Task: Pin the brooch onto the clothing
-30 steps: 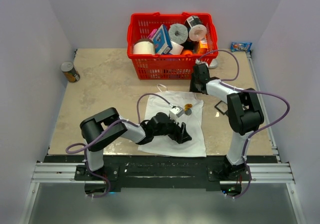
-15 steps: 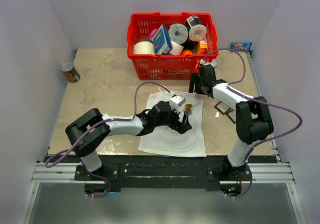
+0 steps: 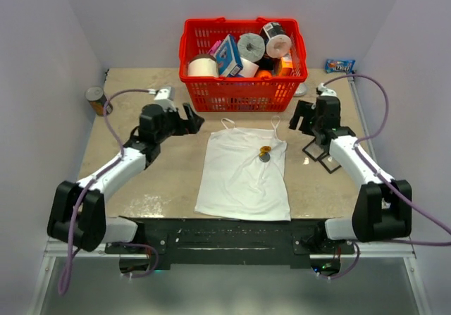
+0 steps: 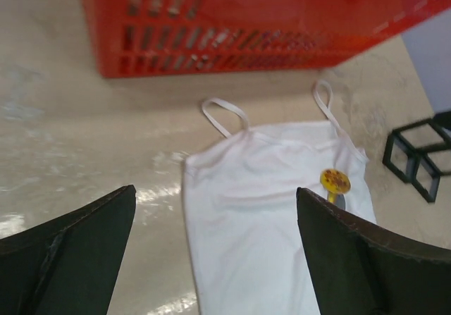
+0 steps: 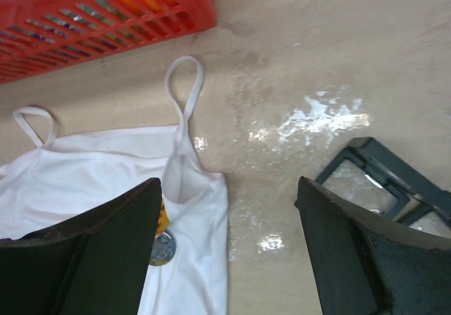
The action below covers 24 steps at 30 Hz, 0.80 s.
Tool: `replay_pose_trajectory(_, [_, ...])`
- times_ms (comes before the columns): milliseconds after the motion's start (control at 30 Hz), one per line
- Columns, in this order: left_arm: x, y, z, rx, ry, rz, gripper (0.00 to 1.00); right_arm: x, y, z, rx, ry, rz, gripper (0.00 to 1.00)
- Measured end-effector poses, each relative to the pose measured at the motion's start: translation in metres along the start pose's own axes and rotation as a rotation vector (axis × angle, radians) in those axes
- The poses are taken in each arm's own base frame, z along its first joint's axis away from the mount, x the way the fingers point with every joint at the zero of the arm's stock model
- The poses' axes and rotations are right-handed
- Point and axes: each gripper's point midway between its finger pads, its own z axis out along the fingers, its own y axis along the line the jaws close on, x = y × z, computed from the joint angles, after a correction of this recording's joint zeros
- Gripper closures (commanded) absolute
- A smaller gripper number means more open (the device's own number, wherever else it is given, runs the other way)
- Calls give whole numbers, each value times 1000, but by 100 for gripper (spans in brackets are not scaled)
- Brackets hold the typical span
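Observation:
The clothing [image 3: 239,181] is a white top with thin straps, lying flat at the table's centre; it also shows in the left wrist view [image 4: 261,223] and the right wrist view [image 5: 91,181]. The brooch [image 3: 265,153] rests on its upper right part, an orange-gold disc joined to a dark grey round one [image 4: 335,182] [image 5: 163,247]. My left gripper [image 3: 190,121] [image 4: 215,192] hovers open off the top's far left corner, holding nothing. My right gripper [image 3: 301,118] [image 5: 229,182] hovers open off the far right corner, also holding nothing.
A red basket [image 3: 239,95] full of rolls and boxes stands behind the top. A black wire frame [image 3: 320,153] lies right of the top, under my right arm. A can [image 3: 99,101] stands at the far left and a blue packet [image 3: 340,65] at the far right corner.
Both arms have drawn back from the top, the left one far to the left rear, the right one to the right. Both grippers opened wider. The top now lies flat and uncovered.

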Motion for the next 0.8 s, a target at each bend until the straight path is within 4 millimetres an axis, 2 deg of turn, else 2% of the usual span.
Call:
replay_pose_trajectory(100, [-33,17,-24,-55,-83,-2,0,-13,-17,-19,15,-57,36,19])
replay_pose_trajectory(267, [-65,7,-72,-89,-189,84,0,-47,-12,-69,-26,-219,48,18])
replay_pose_trajectory(367, [-88,2,-102,-113,-282,135,0,-59,-9,-98,-57,-320,49,18])
replay_pose_trajectory(433, [-101,-2,-119,-118,-340,161,0,-63,-9,-110,-66,-367,50,18])
replay_pose_trajectory(567, [-114,-4,-139,-140,-404,200,0,-62,-12,-117,-59,-397,50,18])
replay_pose_trajectory(800, [-109,5,-141,-190,-375,225,0,-61,-13,-116,-52,-393,42,18])
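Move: The brooch lies on the white garment, about 24 cm right of the left hand, 5 cm nearer the base and 14 cm lower. From the right hand it is roughly 10 cm left, 6 cm back and 11 cm down; the black frames lie about 10 cm to that hand's right and 7 cm back, and the garment's middle some 18 cm left and 16 cm back, both on the table. Upward first of all, both empty hands carry on drawing away from the brooch and garment. The left rises about 14 cm while swinging left and easing back, turning somewhat counter-clockwise; the right climbs nearly 12 cm, backs off about half that and drifts a little right. Both tilt their fingertips up some 20 degrees, stay open and touch nothing, then all but stop, hovering. ##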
